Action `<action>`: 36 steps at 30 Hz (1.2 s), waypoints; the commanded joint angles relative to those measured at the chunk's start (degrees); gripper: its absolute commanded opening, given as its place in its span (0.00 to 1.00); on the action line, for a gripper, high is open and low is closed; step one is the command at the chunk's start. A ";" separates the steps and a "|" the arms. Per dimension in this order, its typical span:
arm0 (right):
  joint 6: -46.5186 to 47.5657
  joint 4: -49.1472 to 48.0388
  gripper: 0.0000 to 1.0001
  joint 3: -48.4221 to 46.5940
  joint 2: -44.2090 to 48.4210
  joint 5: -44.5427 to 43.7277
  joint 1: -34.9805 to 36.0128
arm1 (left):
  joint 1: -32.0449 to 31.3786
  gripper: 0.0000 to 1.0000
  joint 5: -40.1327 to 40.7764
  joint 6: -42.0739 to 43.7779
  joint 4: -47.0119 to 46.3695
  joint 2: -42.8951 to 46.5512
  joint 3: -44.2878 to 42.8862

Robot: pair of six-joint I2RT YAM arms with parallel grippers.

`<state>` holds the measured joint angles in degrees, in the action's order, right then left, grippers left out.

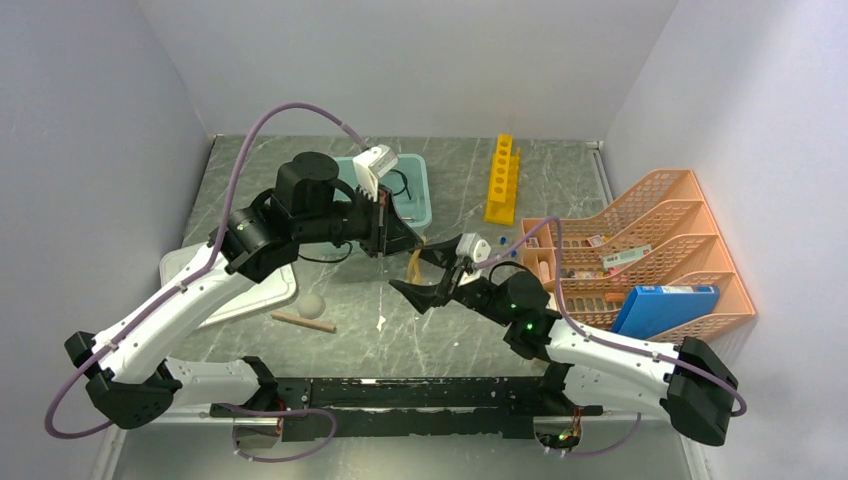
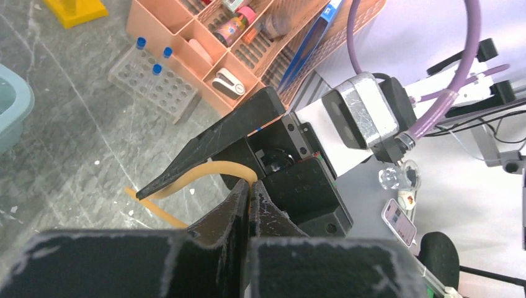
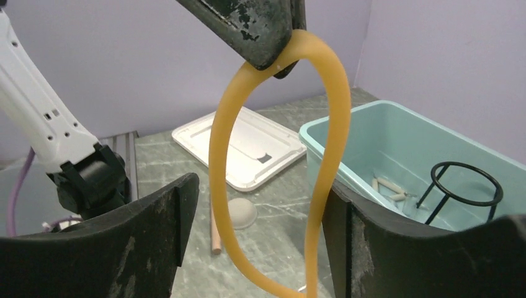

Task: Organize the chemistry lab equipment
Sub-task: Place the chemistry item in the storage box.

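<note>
My left gripper (image 2: 250, 186) is shut on the tan rubber hose (image 3: 223, 124), which hangs from its tips in a long loop above the table. My right gripper (image 3: 251, 230) stands open around that loop. One strand lies against its right finger (image 3: 372, 236) and the other hangs free in the gap. In the top view both grippers meet mid-table around the hose (image 1: 412, 268). The black ring stand (image 3: 462, 186) sits inside the teal tub (image 3: 347, 143). A wooden stick (image 1: 303, 321) lies on the table, and the yellow test-tube rack (image 1: 503, 178) stands at the back.
The tub's white lid (image 1: 215, 290) lies at the left, with a grey dome (image 1: 311, 304) beside it. The orange mesh organiser (image 1: 640, 240) with a blue box (image 1: 665, 305) fills the right side. A clear rack with blue-capped tubes (image 2: 155, 77) stands against it.
</note>
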<state>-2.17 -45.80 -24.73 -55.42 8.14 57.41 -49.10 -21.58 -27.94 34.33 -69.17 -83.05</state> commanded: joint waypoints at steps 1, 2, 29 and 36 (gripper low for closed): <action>-2.00 -3.97 0.69 -2.62 -0.67 -0.62 0.41 | 1.53 0.05 -4.61 -2.53 -4.78 1.44 1.12; -2.22 -4.04 0.63 -2.87 -0.95 -0.44 0.36 | 1.90 0.05 -5.01 -2.75 -5.13 1.48 1.45; 6.42 11.34 0.00 -15.10 -5.22 -4.49 0.42 | 11.67 0.66 6.68 7.46 7.60 5.24 -2.73; 14.64 22.38 0.00 -27.58 -12.52 -4.65 -0.79 | 11.66 0.68 19.89 12.73 12.84 9.46 -7.31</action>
<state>6.13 -30.70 -45.21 -64.77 3.97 57.49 -37.91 -11.33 -20.18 42.59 -62.89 -86.61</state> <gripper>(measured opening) 0.029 0.686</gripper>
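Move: The rubber tube already hangs in a loop from the left hand's shut fingers, its loop about 7 cm below that hand and 1 cm ahead. For the right hand, the tube lies straight between the open fingers, level with them and about 1 cm to the left. From the right hand, the teal storage box is some 26 cm ahead, 10 cm left and 22 cm down, and the white ball is 6 cm ahead, 22 cm left and 27 cm down. The right hand rises about 2 cm as it closes its open fingers fully on the hanging tube loop, pinching both strands below the left fingertips while the left hand keeps its grip and eases slightly forward. Once the right has hold, the left opens wide and draws away to its left and somewhat forward, about 10 cm in all and turning some 20 degrees counter-clockwise, while the right keeps its pinch and speeds up at the end, lifting the tube up, forward and a little left. ##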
